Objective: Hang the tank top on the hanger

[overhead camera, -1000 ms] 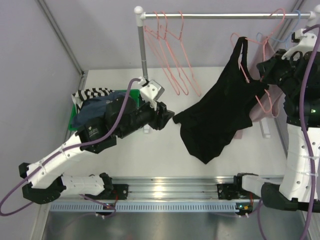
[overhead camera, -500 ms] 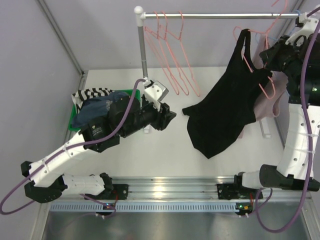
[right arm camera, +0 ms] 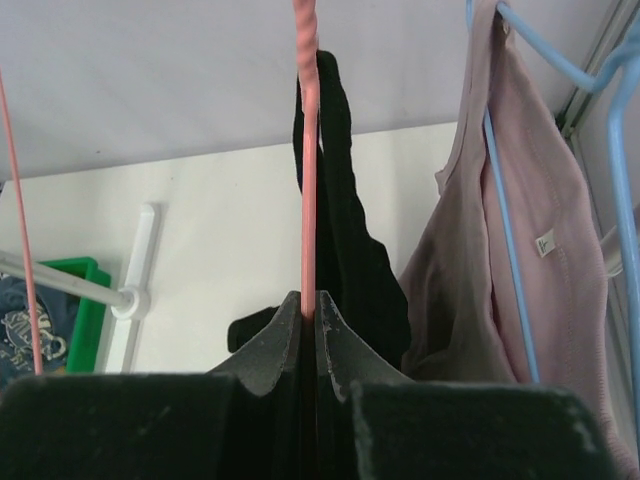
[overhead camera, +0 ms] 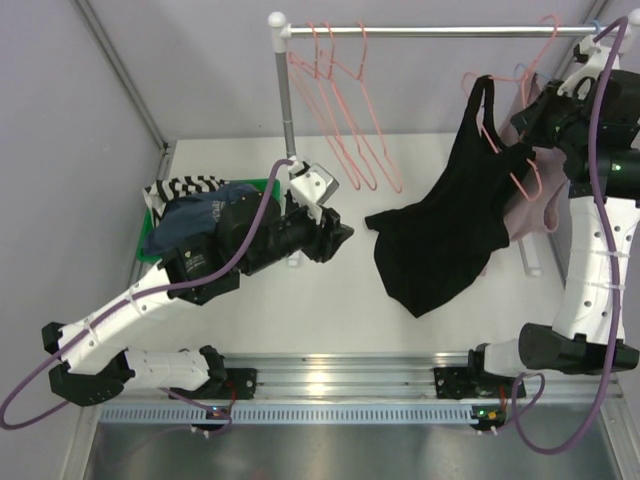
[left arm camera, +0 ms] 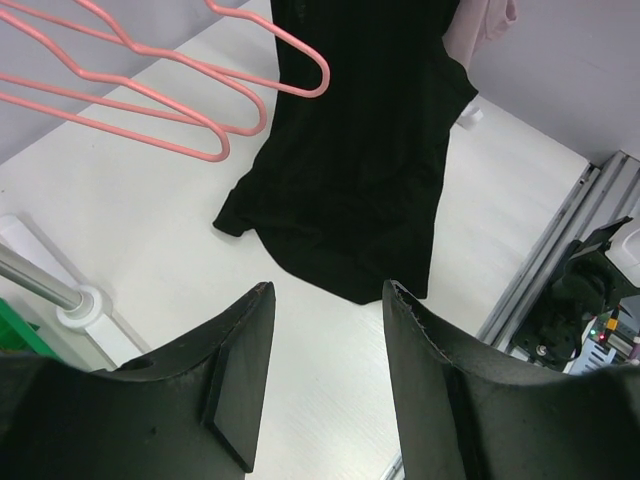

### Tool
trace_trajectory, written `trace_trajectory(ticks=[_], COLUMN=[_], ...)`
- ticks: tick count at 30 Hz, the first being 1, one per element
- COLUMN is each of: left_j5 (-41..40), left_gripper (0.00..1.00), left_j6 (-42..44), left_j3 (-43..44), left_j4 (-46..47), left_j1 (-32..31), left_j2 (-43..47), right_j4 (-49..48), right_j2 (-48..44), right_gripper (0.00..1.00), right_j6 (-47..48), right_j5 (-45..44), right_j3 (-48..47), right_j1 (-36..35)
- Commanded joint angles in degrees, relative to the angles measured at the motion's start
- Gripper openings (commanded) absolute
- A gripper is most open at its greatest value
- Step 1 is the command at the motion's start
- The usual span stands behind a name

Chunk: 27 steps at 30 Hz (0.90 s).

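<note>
The black tank top (overhead camera: 445,235) hangs from a salmon-pink hanger (overhead camera: 523,182), one strap up at the hanger's shoulder and the hem drooping toward the table. My right gripper (overhead camera: 533,122) is shut on the hanger's wire below the rail's right end. In the right wrist view the wire of the hanger (right arm camera: 308,150) runs straight up from my right gripper (right arm camera: 310,305), with the tank top's strap (right arm camera: 345,230) just behind it. My left gripper (overhead camera: 343,235) is open and holds nothing, left of the hem. In the left wrist view, the left gripper (left arm camera: 328,292) faces the tank top (left arm camera: 360,170).
A clothes rail (overhead camera: 430,32) on a post (overhead camera: 286,100) carries spare pink hangers (overhead camera: 345,120). A dusty-pink top (right arm camera: 480,290) on a blue hanger (right arm camera: 505,260) hangs right of the black one. A green bin (overhead camera: 160,225) of clothes sits at the left.
The right gripper has carried the hanger and tank top down and slightly toward the rail. The hem has drawn away from the left gripper, which edged slightly right and stayed open.
</note>
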<state>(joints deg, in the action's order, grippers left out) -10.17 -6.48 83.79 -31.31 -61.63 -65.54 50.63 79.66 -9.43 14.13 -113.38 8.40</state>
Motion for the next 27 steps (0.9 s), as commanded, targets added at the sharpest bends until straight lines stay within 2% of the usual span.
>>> trace_trajectory(ticks=[1,4,6,7,9,10,13,14,16,22,25,27], left_j5=[1.1,1.3,1.1,0.6,0.0,-0.5,-1.5,-2.1,-2.8,-4.5,-5.3,-5.9], left_gripper=[0.52,0.52,0.52,0.52,0.53,0.53,0.53,0.53,0.53,0.54,0.54,0.54], left_j6=[0.0,-0.7,-0.9,-0.9,-1.1,-1.2,-1.7,-2.1,-2.2,-2.7,-2.8,-3.0], left_j3=[1.0,0.8,0.2,0.1,-0.4,-0.5,-1.5,-1.7,-2.0,-1.6,-1.7,-1.9], left_j4=[1.2,0.2,-0.2,-0.1,-0.1,0.0,1.0,1.2,1.3,0.4,0.0,-0.3], left_j1=[0.0,0.0,0.0,0.0,0.0,0.0,0.0,0.1,0.0,0.1,0.0,0.0], left_j2=[0.2,0.8,1.4,1.6,1.9,2.1,2.7,2.9,3.2,3.3,3.2,3.4], right_j4=[-2.6,-3.2,-3.3,-3.4,-2.9,-2.0,-0.4,0.9,2.2,4.2,4.1,2.7], right_j2=[-2.7,-4.5,-5.2,-5.7,-5.8,-5.7,-5.6,-5.5,-6.0,-11.1,-14.9,-18.0], right_gripper=[0.00,0.00,0.06,0.14,0.24,0.34,0.45,0.53,0.62,0.70,0.71,0.72], right_j6=[0.8,1.0,0.7,0.6,0.6,0.6,0.4,0.1,-0.2,-1.4,-2.3,-3.1], right_j5=[-0.9,-1.7,-1.7,-1.7,-2.2,-2.3,-3.1,-3.8,-3.9,-2.8,0.9,3.0], right_j3=[2.2,4.9,6.1,6.2,5.6,5.2,3.4,2.5,1.9,2.7,5.6,10.8], right_j1=[0.8,0.8,0.8,0.8,0.8,0.8,0.8,0.8,0.8,0.8,0.7,0.6])
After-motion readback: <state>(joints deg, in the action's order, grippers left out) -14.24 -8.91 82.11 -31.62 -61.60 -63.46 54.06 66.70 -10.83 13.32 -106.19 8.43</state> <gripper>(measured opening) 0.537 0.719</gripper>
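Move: My right hand still pinches the pink hanger with the black tank top on it. The rail lies about 12 cm above my grip and 1 cm ahead. The tank top's middle hangs roughly 13 cm to the left, 8 cm back and 20 cm lower; the blue hanger is some 8 cm to the right and 3 cm back, about level. The spare pink hangers are around 28 cm to the left, level with me. From my left hand that rail spot is about 20 cm ahead, 33 cm right, 17 cm up. I lower the held hanger about 2 cm with my right hand to set its hook on the rail, then open my fingers from shut to about three-quarters wide and let go. I ease back, then faster, about 7 cm away from the hanger towards my base, rising 2 or 3 cm with the fingers open. ##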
